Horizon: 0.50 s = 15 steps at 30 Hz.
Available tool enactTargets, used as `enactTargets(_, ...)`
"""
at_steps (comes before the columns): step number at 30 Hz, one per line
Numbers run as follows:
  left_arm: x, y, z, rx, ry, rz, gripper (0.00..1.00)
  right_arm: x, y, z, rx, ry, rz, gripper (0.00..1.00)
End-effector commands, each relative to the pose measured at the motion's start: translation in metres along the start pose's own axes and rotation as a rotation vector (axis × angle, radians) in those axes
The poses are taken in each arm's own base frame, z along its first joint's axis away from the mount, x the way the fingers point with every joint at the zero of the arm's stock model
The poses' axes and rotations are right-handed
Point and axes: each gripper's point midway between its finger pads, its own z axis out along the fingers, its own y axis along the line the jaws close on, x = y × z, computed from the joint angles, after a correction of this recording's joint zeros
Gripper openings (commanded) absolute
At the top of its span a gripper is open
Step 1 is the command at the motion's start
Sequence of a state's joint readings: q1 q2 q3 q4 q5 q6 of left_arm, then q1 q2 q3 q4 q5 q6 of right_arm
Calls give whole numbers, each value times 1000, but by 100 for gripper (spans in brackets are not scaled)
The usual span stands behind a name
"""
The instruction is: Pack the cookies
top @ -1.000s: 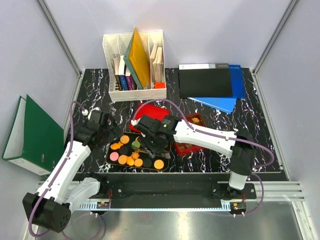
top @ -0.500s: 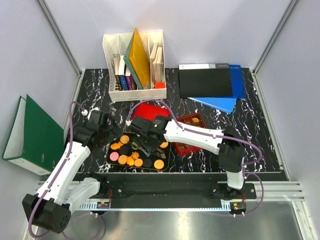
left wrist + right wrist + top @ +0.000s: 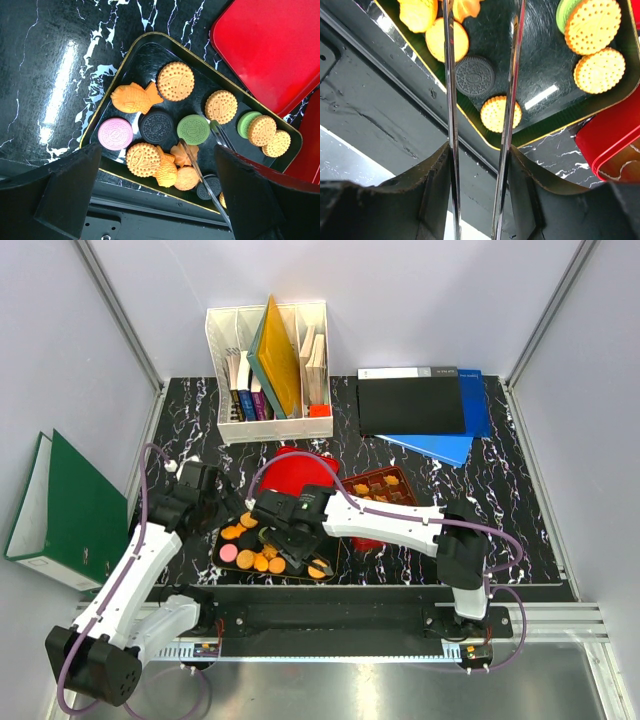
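Note:
The cookies (image 3: pixel 250 537) lie on a black gold-rimmed tray (image 3: pixel 217 540) at the table's near edge: round orange, pink, green and black ones, plus fish-shaped orange ones (image 3: pixel 132 97). My right gripper (image 3: pixel 292 531) hangs over the tray and is shut on metal tongs (image 3: pixel 449 90). The tong arms stand apart over the tray's near part, with a black cookie (image 3: pixel 475 76) between them, not gripped. The tong tips (image 3: pixel 197 167) also show in the left wrist view. My left gripper (image 3: pixel 214 502) is open and empty over the tray's left end (image 3: pixel 157 165).
A red lid (image 3: pixel 300 471) lies just behind the tray. A red gridded tin (image 3: pixel 385 490) with a few cookies in it sits to the right. A white book rack (image 3: pixel 268 370) and black and blue folders (image 3: pixel 420 405) stand at the back. The table's front rail (image 3: pixel 380 100) is close.
My right arm has swung left and nearer with the tongs, from the tray's right side to over its middle, uncovering the red tin. The left arm has not moved.

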<state>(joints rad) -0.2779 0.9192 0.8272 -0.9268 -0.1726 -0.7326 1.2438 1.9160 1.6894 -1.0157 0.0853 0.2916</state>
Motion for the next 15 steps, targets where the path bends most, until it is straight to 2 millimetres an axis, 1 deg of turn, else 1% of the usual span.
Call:
enactTargets(1,-2,-5,2,26,-5,10,99,2,4,-12,-19,-5,2,50)
enactTargets(6,-2,-6,2,31,-2,13,99,3,10,-6,-29,20,-8,49)
enactTargets(8,-3,-6,2,33,-5,11,99,4,11,-4,-31,30,-15,46)
enactTargets(10,-2,-6,2,34,-4,11,99,3,13,-5,-38,29,-19,38)
enactTargets(11,-2,-6,2,35,-4,12,99,3,14,-5,-42,31,-19,31)
enactTargets(14,-3,-6,1,37,-7,10,99,1,15,-6,-48,25,-20,25)
enactTargets(15,-2,-7,1,36,-5,12,99,0,14,-7,-47,21,-17,25)
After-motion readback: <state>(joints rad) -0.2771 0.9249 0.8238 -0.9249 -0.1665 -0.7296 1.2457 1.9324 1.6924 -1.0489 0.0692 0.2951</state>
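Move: The right hand already holds the metal tongs, their open tips at the right side of the green cookie, whose middle lies about 9 cm to this hand's left, 4 cm ahead and some 8 cm below. In the tray at the same height, a black cookie sits about 13 cm left and 3 ahead, the orange star cookie 9 left and 1 ahead, and a round yellow cookie 7 left and 8 ahead. From the idle left hand, the green cookie is about 9 cm right, 3 back and 10 below. The right hand keeps its grip on the tongs and squeezes them from well open to nearly shut, its fingers closing from about half open to roughly a quarter, so that the tips come together against the right edge of the green cookie. While squeezing, it stays almost in place, easing only about 1 cm down, back and to its right, with hardly any turn of the wrist. ##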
